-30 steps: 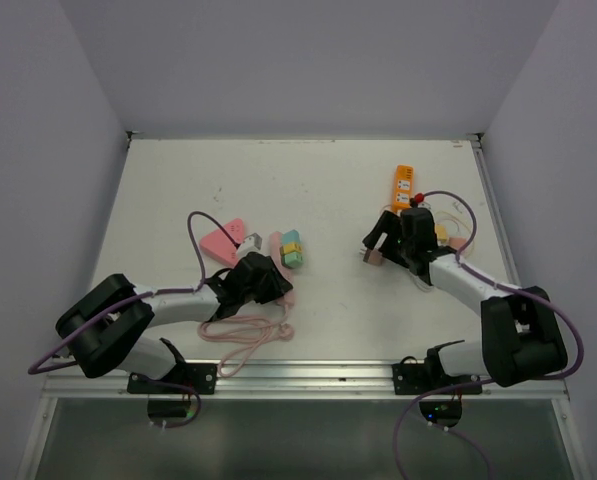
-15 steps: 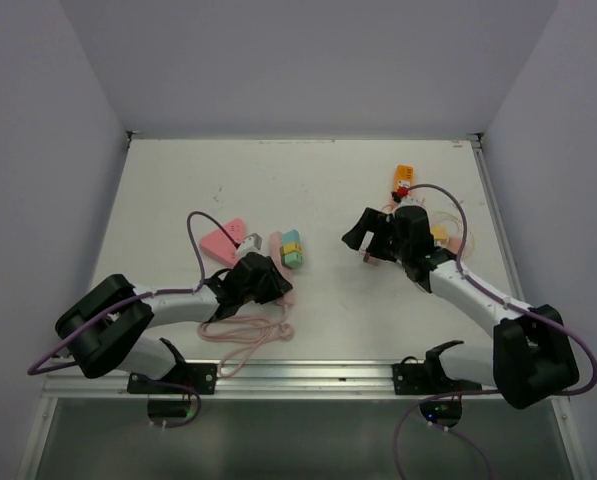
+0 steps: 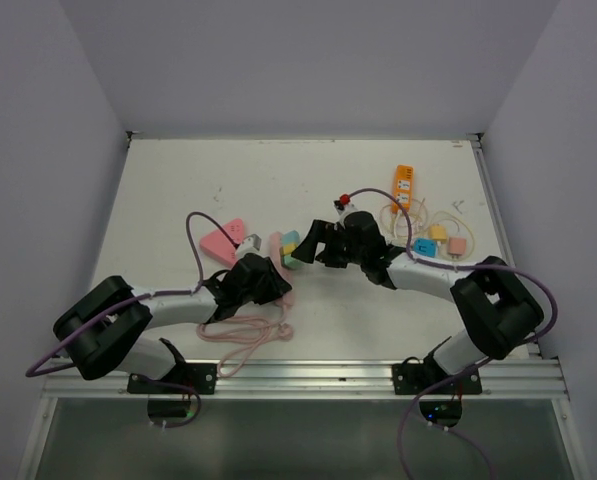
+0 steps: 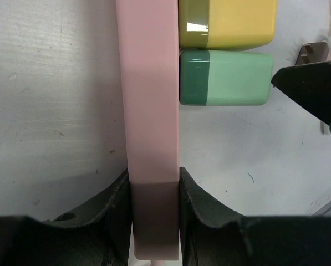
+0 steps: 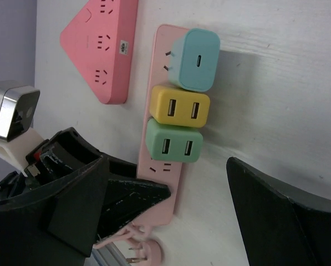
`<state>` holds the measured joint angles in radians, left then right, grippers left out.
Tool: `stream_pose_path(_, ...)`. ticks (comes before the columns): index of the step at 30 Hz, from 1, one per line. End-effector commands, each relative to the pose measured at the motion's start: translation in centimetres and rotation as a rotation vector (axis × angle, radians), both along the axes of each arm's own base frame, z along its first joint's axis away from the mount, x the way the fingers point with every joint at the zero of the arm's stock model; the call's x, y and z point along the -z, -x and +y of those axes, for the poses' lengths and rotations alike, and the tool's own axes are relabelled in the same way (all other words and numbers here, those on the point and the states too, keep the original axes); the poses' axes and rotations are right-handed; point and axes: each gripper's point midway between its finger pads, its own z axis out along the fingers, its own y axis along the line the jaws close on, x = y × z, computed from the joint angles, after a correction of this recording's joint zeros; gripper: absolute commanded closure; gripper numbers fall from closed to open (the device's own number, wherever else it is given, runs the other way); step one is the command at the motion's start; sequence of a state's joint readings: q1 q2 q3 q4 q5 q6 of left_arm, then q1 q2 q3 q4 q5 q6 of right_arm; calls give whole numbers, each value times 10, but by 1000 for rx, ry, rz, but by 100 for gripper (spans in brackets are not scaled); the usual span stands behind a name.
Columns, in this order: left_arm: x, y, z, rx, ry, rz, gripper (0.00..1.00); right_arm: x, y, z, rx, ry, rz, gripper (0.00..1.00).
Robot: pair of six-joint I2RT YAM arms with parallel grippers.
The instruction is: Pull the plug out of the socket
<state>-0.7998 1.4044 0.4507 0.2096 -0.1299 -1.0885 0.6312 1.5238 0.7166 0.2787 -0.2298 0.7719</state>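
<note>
A pink power strip (image 4: 148,83) lies on the white table with a teal plug (image 5: 195,60), a yellow plug (image 5: 179,105) and a green plug (image 5: 173,141) seated in it side by side. My left gripper (image 4: 152,177) is shut on the strip's cable end; in the top view it (image 3: 266,277) sits just below the plugs (image 3: 291,248). My right gripper (image 5: 195,194) is open and empty, its jaws wide apart, hovering right beside the plugs (image 3: 313,242). The green plug (image 4: 226,77) is the nearest to my left fingers.
A pink triangular socket (image 3: 221,240) lies left of the strip. The strip's pink cable (image 3: 243,335) coils near the front edge. An orange power strip (image 3: 404,186) and loose plugs with cables (image 3: 443,236) lie at the right.
My right arm has swung left from beside the orange strip across the table to the plugs on the pink strip. My left gripper has kept its hold and has not moved.
</note>
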Motion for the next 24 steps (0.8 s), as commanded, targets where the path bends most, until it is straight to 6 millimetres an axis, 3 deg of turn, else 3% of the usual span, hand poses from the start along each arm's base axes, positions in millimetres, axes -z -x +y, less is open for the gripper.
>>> stream_pose_path(1, 28, 18, 26, 26, -127, 51, 100, -23, -11, 28, -30, -97, -51, 10)
stream_pose_path(11, 28, 18, 25, 35, -123, 51, 100, 8, -13, 49, -69, -80, 4, 18)
stream_pose_path(14, 28, 18, 25, 35, -124, 52, 100, 14, -12, 53, -89, -83, 17, 29)
stream_pose_path(23, 26, 18, 23, 39, -112, 46, 100, 16, -1, 52, -107, -103, 19, 81)
stream_pose_path(24, 26, 18, 23, 39, -113, 43, 93, 14, -2, 51, -107, -106, 16, 84)
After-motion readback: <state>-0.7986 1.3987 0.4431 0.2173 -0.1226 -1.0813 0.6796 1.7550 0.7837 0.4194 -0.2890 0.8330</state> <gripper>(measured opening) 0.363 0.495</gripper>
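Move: The green plug, seated in the pink socket, lies about 4 cm left of and 4 cm below the right hand, roughly level with it fore and aft. The yellow plug is some 3 cm beyond the green one and the teal plug about 7 cm beyond it; the pink socket's middle lies about 3 cm left of the green plug. From the left hand, already gripping the socket's near end, the green plug is some 7 cm ahead, 4 cm right and slightly above. The right hand, fingers wide open, goes left and down onto the green plug, about 4 cm each way, its fingertips tipping slightly further down as it arrives, then closes and pinches the green plug's body from both sides, just short of the yellow plug. Meanwhile the left hand stays where it is and keeps its pinch on the near end of the pink socket, holding it in place. ##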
